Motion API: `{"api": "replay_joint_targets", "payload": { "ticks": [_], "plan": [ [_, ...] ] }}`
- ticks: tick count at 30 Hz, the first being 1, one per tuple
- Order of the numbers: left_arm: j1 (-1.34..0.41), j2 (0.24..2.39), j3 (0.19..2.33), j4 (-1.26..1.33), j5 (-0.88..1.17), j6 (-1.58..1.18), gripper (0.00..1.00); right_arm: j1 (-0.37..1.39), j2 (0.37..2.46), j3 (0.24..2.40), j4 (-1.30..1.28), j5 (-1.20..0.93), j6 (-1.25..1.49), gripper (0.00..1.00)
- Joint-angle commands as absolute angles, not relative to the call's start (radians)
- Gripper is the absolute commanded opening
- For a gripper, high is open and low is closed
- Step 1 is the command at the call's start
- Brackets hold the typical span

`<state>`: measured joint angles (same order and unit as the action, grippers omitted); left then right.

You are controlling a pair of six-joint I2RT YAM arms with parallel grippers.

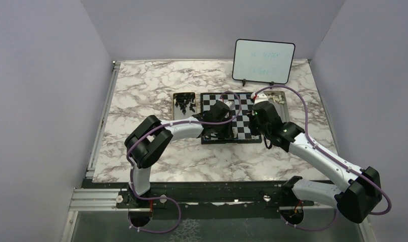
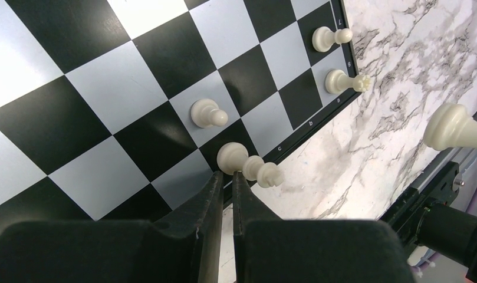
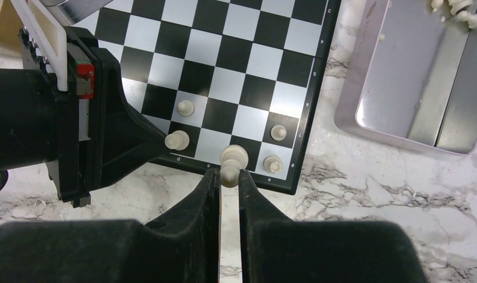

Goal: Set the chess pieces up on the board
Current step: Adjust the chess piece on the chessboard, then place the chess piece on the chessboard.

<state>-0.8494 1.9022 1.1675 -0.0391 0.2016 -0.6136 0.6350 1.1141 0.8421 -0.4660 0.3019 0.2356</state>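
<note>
The board (image 1: 242, 103) is black and white checks, and a few cream-white chess pieces stand near its front edge. My left gripper (image 2: 226, 175) is shut, its tips against the base of a standing white piece (image 2: 247, 164) in the front row, which is not between the fingers. My right gripper (image 3: 229, 175) is shut on the head of a tall white piece (image 3: 232, 158) above the board's front edge, next to that one. A pawn (image 3: 186, 108) stands one row in. Two more white pieces (image 3: 278, 132) (image 3: 272, 163) stand near the front right corner.
A metal tray (image 1: 184, 103) with black pieces lies left of the board. On the right, another metal tray (image 3: 413, 88) has a few white pieces (image 3: 460, 7) at its far end. An upright whiteboard (image 1: 264, 61) stands behind. Both arms crowd the board's front edge.
</note>
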Motion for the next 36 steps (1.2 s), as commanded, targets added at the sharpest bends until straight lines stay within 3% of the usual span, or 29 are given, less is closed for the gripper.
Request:
{"api": "replay_joint_targets", "payload": {
  "ticks": [1,7,17,24,25,26,36],
  "plan": [
    [-0.857,1.906,1.186,-0.019,0.217,-0.611,0.12,0.64,1.092,0.832,-0.462,0.309,0.239,0.09],
    [-0.854,1.821,1.143,-0.049,0.158,-0.618,0.13,0.639,1.073,0.829,-0.419,0.21,0.23,0.09],
    [-0.645,1.568,1.026,-0.077,0.247,-0.605,0.34,0.657,1.153,0.827,-0.293,0.052,0.247,0.09],
    [-0.507,1.288,1.015,-0.232,0.238,-0.447,0.67,0.735,1.221,0.831,-0.222,0.096,0.255,0.09],
    [-0.505,1.246,1.014,-0.252,0.223,-0.421,0.88,0.743,1.23,0.829,-0.211,0.102,0.257,0.09],
    [-0.505,1.207,1.009,-0.269,0.209,-0.393,0.98,0.75,1.24,0.826,-0.204,0.113,0.26,0.09],
    [-0.505,0.895,0.81,-0.276,0.021,-0.214,0.99,0.797,1.384,0.849,-0.202,0.201,0.274,0.1]
  ]
}}
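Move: Beside the left fingertips, some 2 cm to their right and about level in height, stands the tall white piece, with a pawn 3 cm beyond that piece. The right hand already holds another white piece; the empty light square just left of the tall piece lies about 10 cm to this hand's left, 1 cm back and 13 cm below. From the right hand the tall piece is about 7 cm left, 1 cm back and 9 cm below; the corner rook is 3 cm right, 1 cm back and 11 cm below. Backing off from the tall piece, the left fingertips come free and swing about 20 cm left and as far up, arcing forward and back again, tipping upward and opening wide. As they clear the square, the right hand carries its still-gripped white piece some 10 cm left to above the empty square beside the tall piece, turning a little counter-clockwise and sinking 4 cm, fastest at the end. ##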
